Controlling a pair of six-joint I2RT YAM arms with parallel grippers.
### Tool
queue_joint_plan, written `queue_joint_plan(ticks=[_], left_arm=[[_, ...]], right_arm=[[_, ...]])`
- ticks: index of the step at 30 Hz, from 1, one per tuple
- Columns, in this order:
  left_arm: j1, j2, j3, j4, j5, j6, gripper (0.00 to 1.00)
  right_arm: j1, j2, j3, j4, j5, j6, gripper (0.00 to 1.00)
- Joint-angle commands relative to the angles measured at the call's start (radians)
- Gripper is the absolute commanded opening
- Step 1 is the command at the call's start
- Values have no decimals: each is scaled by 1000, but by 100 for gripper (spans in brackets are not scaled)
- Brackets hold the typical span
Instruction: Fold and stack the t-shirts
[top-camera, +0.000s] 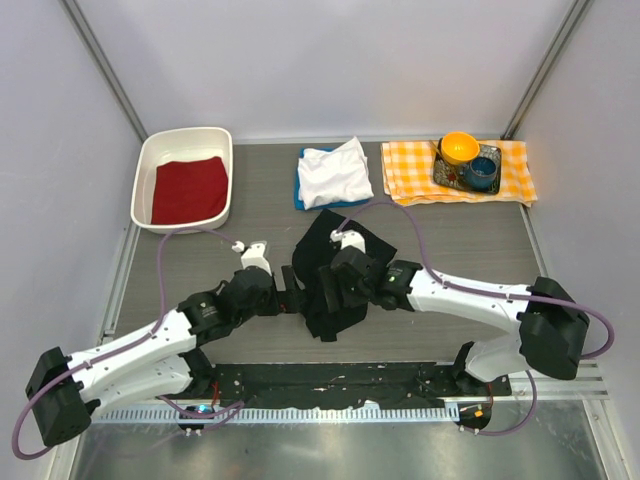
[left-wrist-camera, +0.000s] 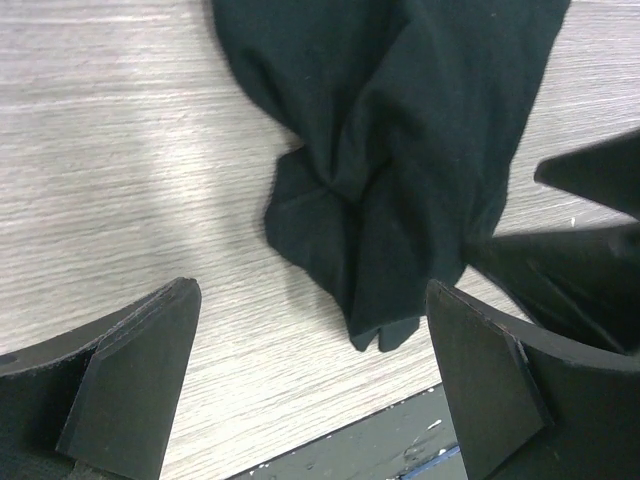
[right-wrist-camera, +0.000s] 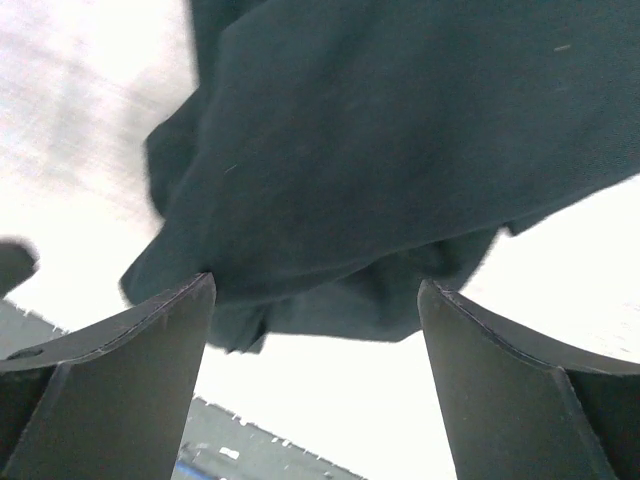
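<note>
A large black t-shirt lies crumpled in the middle of the table. In the left wrist view its bunched lower edge rests on the wood just ahead of my left gripper. That gripper is open, with part of that edge showing between its fingers. My right gripper hovers over the same shirt. It is open too, and the dark cloth lies on the table just past its fingertips. A folded white t-shirt lies on a blue t-shirt at the back.
A white bin holding red cloth stands at the back left. The orange-and-white checked cloth at the back right carries a tray with an orange bowl and a blue cup. The table's front edge is close below the left gripper.
</note>
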Motion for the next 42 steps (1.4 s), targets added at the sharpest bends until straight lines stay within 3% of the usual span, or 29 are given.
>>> queue_joint_plan(ticks=[1,8,17,21,34,39,42], left_arm=[[-6,-51,-29,-32,-61,-51,99],[-6,-163,-62,-81,-104,-73,99],[-6,-222,-82,-114,-104,-82,99],[-6,-226,-82,-117,-103,-83,99],[-6,-220,-79,-121,-104,-83,99],[-6,-220,-77,-131,-106,-83,99],[-6,-219,-76,-137,-111,-83,99]], right_arm=[[79,-33,33,-34,-92,35,88],[173,-60,-65,-7,-86,133,84],[248,48,-102,91,-95,188,67],[262,84,-94,127,-102,196,60],[267,153,-78,156,-63,160,50],[267,173,-82,176,-71,154,42],[267,176,-88,174,-66,153,33]])
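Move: The black t-shirt's near hem, to the left end, is what the right hand goes for: about 9 cm back, 5 cm to its left and 7 cm below it. The shirt's middle lies some 5 cm ahead and 3 cm to its right; the white t-shirt is about 28 cm ahead, almost in line. The table's near edge runs roughly 7 cm behind the hem. From the left hand the hem lies about 7 cm back, 7 cm right and 10 cm below. The black t-shirt's near-left hem is gathered between the right fingers: the hand draws back about 10 cm over the cloth, sinking some 6 cm and drifting left, turning slightly counter-clockwise and tipping steeper, while its fingers close from wide open to under half. The left hand, fingers still wide open, eases about 4 cm left, clear of the shirt. ##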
